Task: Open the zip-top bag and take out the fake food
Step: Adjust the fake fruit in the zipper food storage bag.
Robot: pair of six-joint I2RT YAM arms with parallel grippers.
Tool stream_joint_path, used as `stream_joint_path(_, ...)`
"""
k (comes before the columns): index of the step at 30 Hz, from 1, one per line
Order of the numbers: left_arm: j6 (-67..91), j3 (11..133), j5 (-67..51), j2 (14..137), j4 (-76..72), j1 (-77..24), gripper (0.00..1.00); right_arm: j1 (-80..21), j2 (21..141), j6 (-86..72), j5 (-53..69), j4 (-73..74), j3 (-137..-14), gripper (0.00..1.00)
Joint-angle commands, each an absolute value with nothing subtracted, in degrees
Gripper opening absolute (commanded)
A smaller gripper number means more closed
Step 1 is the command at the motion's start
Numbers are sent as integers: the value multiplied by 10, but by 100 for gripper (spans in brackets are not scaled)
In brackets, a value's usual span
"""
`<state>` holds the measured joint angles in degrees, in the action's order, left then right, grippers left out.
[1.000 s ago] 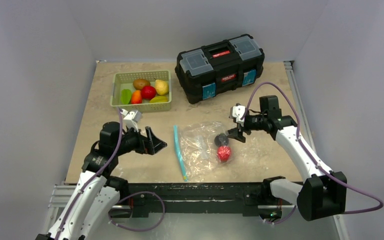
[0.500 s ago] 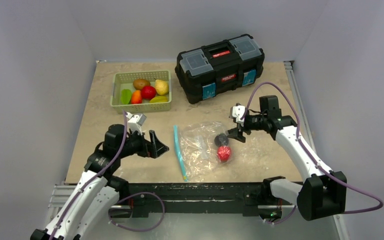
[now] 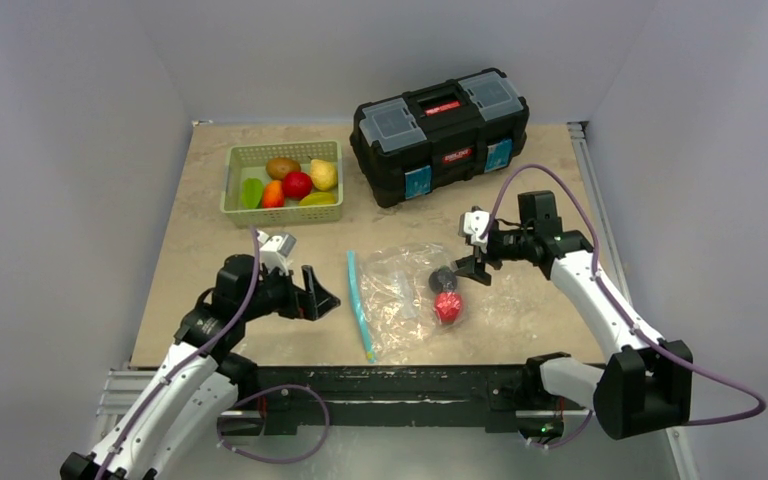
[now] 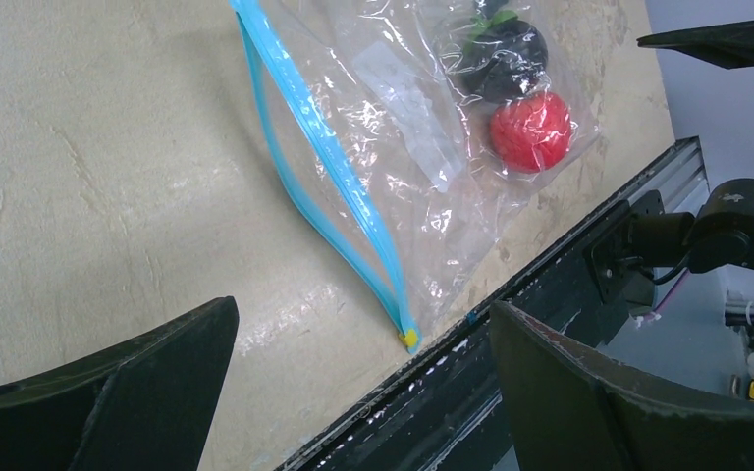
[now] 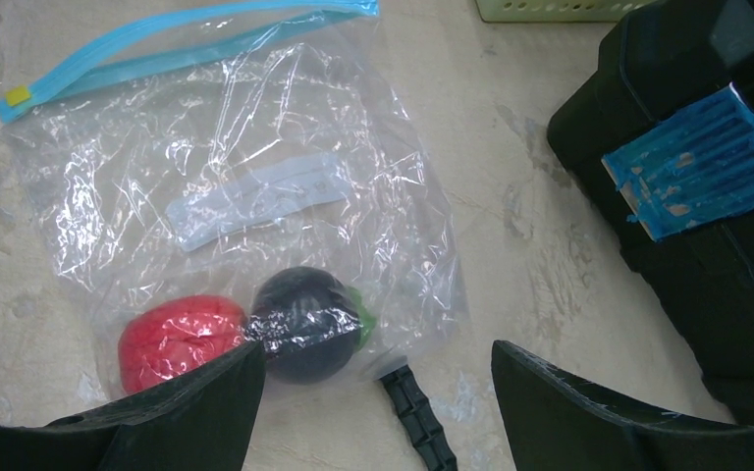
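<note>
The zip-top bag [image 3: 400,300] lies flat near the table's front edge, with its teal zip strip [image 3: 359,300] on the left side. In the left wrist view the two halves of the strip [image 4: 324,167] gape apart. Two pieces of fake food sit inside at the bag's right end, one red [image 3: 448,307] and one dark with a green tip [image 3: 442,279]. My left gripper [image 3: 318,293] is open just left of the strip, empty. My right gripper [image 3: 475,268] hovers open over the bag's right edge beside the dark piece [image 5: 304,324] and the red piece [image 5: 177,339].
A green basket [image 3: 282,207] holding several fake fruits stands at the back left. A black toolbox [image 3: 440,125] is at the back centre-right. A black ridged handle [image 5: 417,422] lies on the table under my right gripper. The black front rail [image 3: 390,380] runs just below the bag.
My left arm has moved down a little, bringing its open gripper closer to the zip strip. The right arm and the bag have barely moved.
</note>
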<state>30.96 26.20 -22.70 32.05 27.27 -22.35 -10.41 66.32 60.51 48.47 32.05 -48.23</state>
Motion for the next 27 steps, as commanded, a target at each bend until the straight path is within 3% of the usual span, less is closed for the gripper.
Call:
stream_joint_path(1,317,254,-226,322,231,-235,99,-102,672,613,471,307,-475,83)
stream_joint_path(11,315,243,-192,350,208,-265,97,-147,725,634,401,313,-490,78)
stream_joint_path(14,313,245,-163,365,213,-268,88,-174,746,627,373,310,-501,71)
stream_joint_path(18,309,265,-124,401,235,-272,76,-200,776,622,340,315,-519,55)
stream_joint_path(21,308,271,-114,422,232,-281,73,-203,788,627,329,325,-521,47)
stream_joint_path(27,305,270,-111,455,209,-298,72,-209,799,640,323,332,-514,39)
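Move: The black fake fruit in the bag lies about 10 cm below the right hand, some 5 cm to its left and 2 cm back. The red one is about 8 cm back and 4 cm left of that hand, also some 10 cm down. For the left hand, the bag's blue zip edge is about 7 cm to the right, level fore and aft, some 10 cm below; the black fruit is roughly 24 cm to its right and 5 cm ahead. Down towards the black fake fruit goes the right hand, about 7 cm and a little to its left, fingers tipping some 15 degrees steeper and closing to about half their opening; touch can't be made out. The left hand sinks some 5 cm beside the zip edge, tilting slightly downward, its fingers narrowing by about a quarter without gripping anything. ##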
